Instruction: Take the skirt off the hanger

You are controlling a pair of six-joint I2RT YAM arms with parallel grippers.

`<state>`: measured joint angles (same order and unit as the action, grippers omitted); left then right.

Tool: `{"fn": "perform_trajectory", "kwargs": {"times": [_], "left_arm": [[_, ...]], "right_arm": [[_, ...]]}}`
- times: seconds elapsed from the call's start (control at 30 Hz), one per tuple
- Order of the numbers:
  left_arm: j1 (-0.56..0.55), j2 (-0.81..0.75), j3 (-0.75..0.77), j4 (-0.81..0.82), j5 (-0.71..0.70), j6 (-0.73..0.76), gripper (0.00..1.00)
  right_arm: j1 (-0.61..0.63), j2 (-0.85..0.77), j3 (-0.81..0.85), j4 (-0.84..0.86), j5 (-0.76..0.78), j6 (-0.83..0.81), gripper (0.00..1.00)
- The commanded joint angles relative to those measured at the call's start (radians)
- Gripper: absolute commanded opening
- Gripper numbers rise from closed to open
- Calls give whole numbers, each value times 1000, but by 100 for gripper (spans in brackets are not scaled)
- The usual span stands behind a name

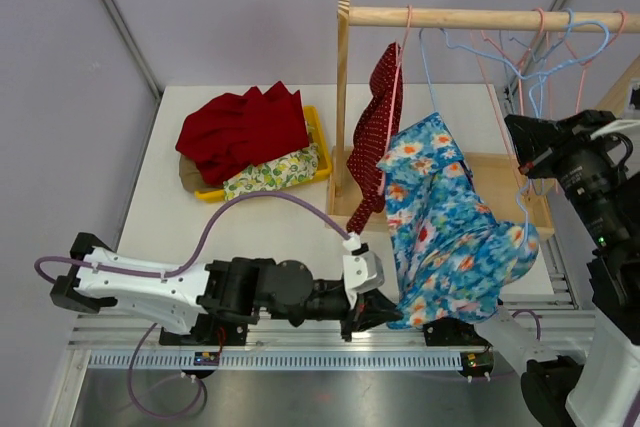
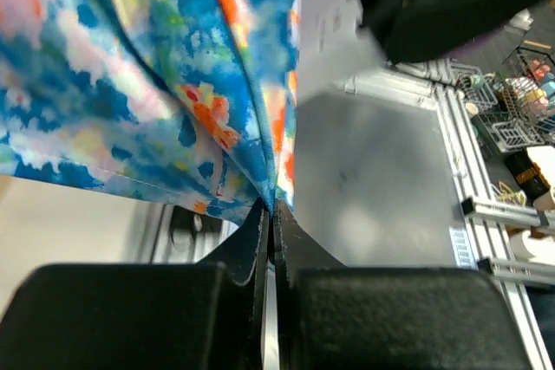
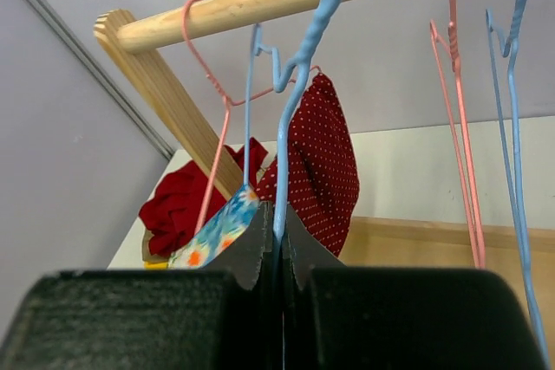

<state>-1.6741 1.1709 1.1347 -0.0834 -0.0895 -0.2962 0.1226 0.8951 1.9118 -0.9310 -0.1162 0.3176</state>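
A blue floral skirt [image 1: 450, 217] hangs from a light blue wire hanger [image 1: 432, 77] on the wooden rail [image 1: 480, 18]. My left gripper [image 1: 388, 312] is low at the skirt's bottom edge, shut on the hem. In the left wrist view the fabric [image 2: 130, 84] runs down into the closed jaws of that gripper [image 2: 270, 207]. My right gripper [image 1: 522, 179] is at the skirt's right side. The right wrist view shows this gripper [image 3: 276, 214] shut on the blue hanger wire [image 3: 299, 84], with a strip of the skirt [image 3: 217, 231] just left of it.
A red dotted garment [image 1: 380, 117] hangs on a pink hanger beside the skirt. Several empty pink and blue hangers [image 1: 560, 47] hang at the rail's right end. A yellow tray [image 1: 318, 132] piled with red clothes sits at the back left. The rack's wooden base [image 1: 500, 167] lies under the rail.
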Motion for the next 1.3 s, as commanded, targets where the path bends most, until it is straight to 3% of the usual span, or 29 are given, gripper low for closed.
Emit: {"fn": "perform_trajectory", "kwargs": {"times": [0.0, 0.13, 0.43, 0.57, 0.77, 0.8, 0.97, 1.07, 1.1, 1.17, 1.23, 1.27], "left_arm": [[-88, -62, -147, -84, -160, -130, 0], [-151, -111, -239, -127, -234, -243, 0], [-282, -99, -262, -268, -383, -386, 0], [-289, -93, -182, -428, -479, -376, 0], [-285, -123, -4, -708, -754, -311, 0], [-265, -128, 17, -734, -809, -301, 0], [-86, -168, 140, -773, -813, -101, 0], [63, -181, 251, -757, -822, 72, 0], [164, -188, 279, -742, -816, 122, 0], [275, -201, 322, -625, -799, 288, 0], [500, -215, 352, -525, -687, 435, 0], [596, -203, 370, -466, -626, 451, 0]], "right_arm": [[0, 106, 72, 192, 88, -61, 0], [0, 171, 113, 230, 98, -75, 0], [0, 286, 130, 279, 107, -106, 0], [-1, 338, 110, 262, 112, -123, 0], [0, 352, -40, 274, 156, -152, 0], [-1, 355, -54, 270, 165, -153, 0], [-1, 337, -129, 264, 182, -152, 0], [-1, 312, -158, 256, 181, -147, 0], [-1, 301, -164, 251, 176, -146, 0], [-1, 292, -178, 241, 182, -138, 18], [-1, 277, -194, 238, 182, -135, 47], [0, 271, -198, 238, 187, -130, 80]]}}
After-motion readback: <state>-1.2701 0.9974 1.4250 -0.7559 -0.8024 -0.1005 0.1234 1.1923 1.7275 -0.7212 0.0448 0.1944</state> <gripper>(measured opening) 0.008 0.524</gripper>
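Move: The yellow tray I carry the floral skirt to is about 43 cm ahead of my left hand, 29 cm left and 30 cm below. The red skirt heaped in it lies some 46 cm ahead, 33 cm left and 27 cm below that hand. For the blue hanger in my right hand, the rail is about 17 cm straight ahead and 5 cm up. The polka-dot skirt hangs about 12 cm ahead, 18 cm left and 18 cm lower; empty hangers stand 17 cm ahead, 6 cm right, 5 cm lower. Keeping my pinch on the floral skirt's edge, I pull my left hand about 15 cm down and some 8 cm left, away from the hanger, then sweep it forward, up and left towards the tray, turning it some 60 degrees counter-clockwise. Meanwhile my right hand pushes the blue hanger 17 cm forward to the rail, sinks 9 cm as it tips down, and opens at the end. ##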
